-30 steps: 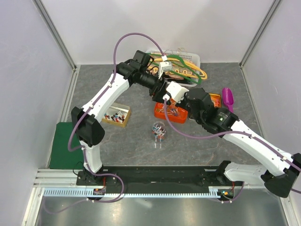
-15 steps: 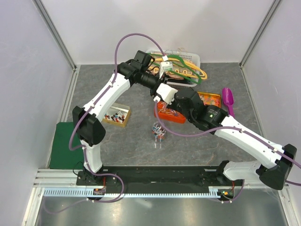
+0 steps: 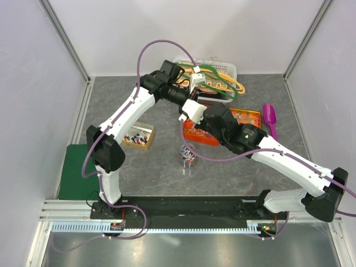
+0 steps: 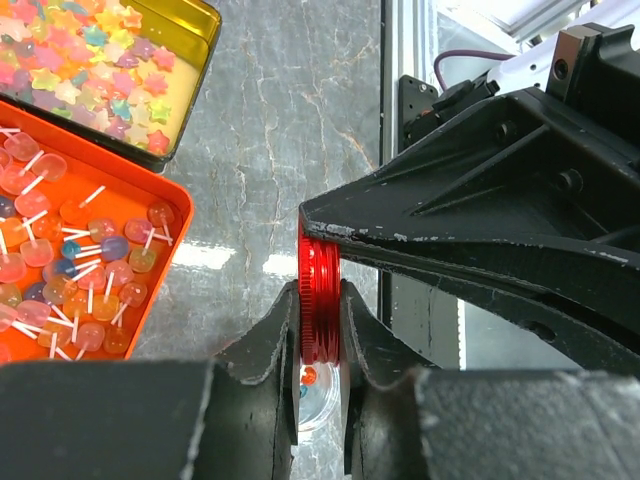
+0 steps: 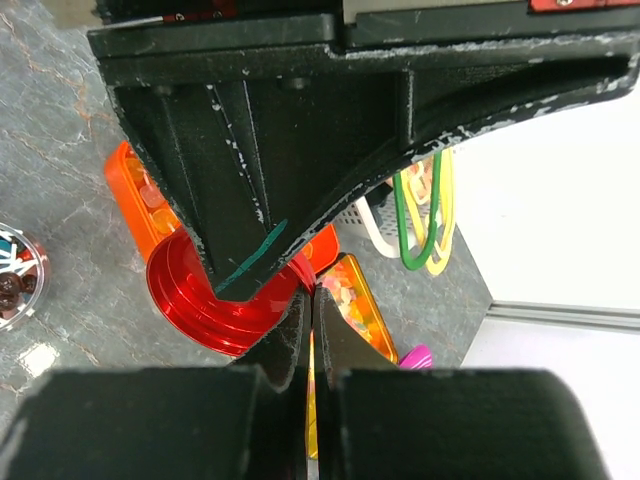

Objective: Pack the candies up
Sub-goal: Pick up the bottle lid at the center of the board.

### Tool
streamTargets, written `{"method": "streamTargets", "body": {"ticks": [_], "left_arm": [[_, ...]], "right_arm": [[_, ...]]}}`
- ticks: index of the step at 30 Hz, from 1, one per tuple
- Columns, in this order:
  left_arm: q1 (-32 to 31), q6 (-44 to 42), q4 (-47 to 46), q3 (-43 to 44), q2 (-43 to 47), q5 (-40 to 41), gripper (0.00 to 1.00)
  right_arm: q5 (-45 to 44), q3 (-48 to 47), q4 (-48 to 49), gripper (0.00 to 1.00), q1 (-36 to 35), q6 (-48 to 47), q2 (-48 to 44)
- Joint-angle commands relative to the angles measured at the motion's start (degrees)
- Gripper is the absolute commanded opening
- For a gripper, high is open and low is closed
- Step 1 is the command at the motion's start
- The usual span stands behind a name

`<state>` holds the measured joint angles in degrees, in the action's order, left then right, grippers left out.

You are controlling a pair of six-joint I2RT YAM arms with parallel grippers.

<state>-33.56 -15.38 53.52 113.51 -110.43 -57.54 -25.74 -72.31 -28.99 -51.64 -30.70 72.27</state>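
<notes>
A red screw lid (image 4: 321,300) hangs edge-on above the table, and both grippers hold it. My left gripper (image 4: 320,292) is shut on it, one finger pressed on each flat face. My right gripper (image 5: 311,290) is shut on the rim of the same lid (image 5: 195,300), with the left gripper's black finger lying across it. Far below stands the open glass jar (image 3: 187,154) with a few candies inside. More wrapped candies (image 3: 137,136) lie in a small wooden box to its left.
An orange tray (image 4: 182,215) of lollipops and a yellow tin (image 4: 195,85) of star sweets sit under the grippers. A white basket of coat hangers (image 3: 222,72) stands at the back. A purple scoop (image 3: 270,117) lies at the right, and a green mat (image 3: 72,172) at the left edge.
My right arm has swung left, bringing the lid to the left gripper. The left jaws have closed from wide open onto the lid.
</notes>
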Motion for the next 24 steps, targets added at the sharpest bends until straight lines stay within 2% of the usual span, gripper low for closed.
{"method": "streamTargets", "body": {"ticks": [1,2,3,5,6,12,17,24], "left_arm": [[-0.98,-0.35,-0.08,-0.66,0.3,-0.65,0.02],[-0.98,-0.53,-0.08,-1.1,0.65,-0.3,0.02],[-0.98,-1.14,-0.08,-1.54,0.92,0.14,0.02],[-0.98,-2.2,-0.34,-3.37,2.06,1.37,0.02],[-0.98,-2.81,-0.52,-4.26,2.5,2.25,0.02],[-0.89,-5.45,-4.65,-10.41,7.24,8.04,0.02],[-0.89,-9.75,-8.51,-16.02,12.16,12.09,0.02],[-0.98,-14.59,-22.28,-26.93,23.84,16.93,0.02]], "right_arm": [[-2.04,-3.97,2.01,0.04,-0.31,-0.33,0.06],[-2.04,-4.5,1.05,0.09,-0.31,-0.41,-0.02],[-1.78,-4.85,0.44,0.23,-0.39,-0.5,-0.63],[-0.55,-5.99,-2.02,0.36,-0.22,-0.5,-1.69],[1.81,-6.34,-2.99,0.47,-0.04,-0.94,-3.0],[14.47,-9.42,-13.97,0.72,2.85,-1.73,-8.37],[28.78,-10.83,-22.59,0.83,7.16,-3.31,-11.36],[47.16,-12.23,-28.75,0.88,18.49,-7.7,-10.05]]}}
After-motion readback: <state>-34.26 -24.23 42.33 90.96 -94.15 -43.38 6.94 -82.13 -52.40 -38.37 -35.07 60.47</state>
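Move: The lid is already pinched between both hands in mid-air. For the left hand, the open bottle it goes to stands about 6 cm to its left, 7 cm back and some 21 cm below. The orange box lies about 9 cm ahead and 1 cm to the right, the star-candy tin about 8 cm ahead and 19 cm to the right, both some 24 cm below. From the right hand the bottle is about 8 cm left, 8 cm back and 22 cm below. The right fingers let go of the lid, opening wide, and that hand draws back about 7 cm, rising and swinging right, while its wrist turns counter-clockwise. The left keeps its pinch on the lid, sinks about 5 cm, then comes partly back up while moving some 4 cm left towards the bottle, rolling nearly 20 degrees so its forward side lifts. ##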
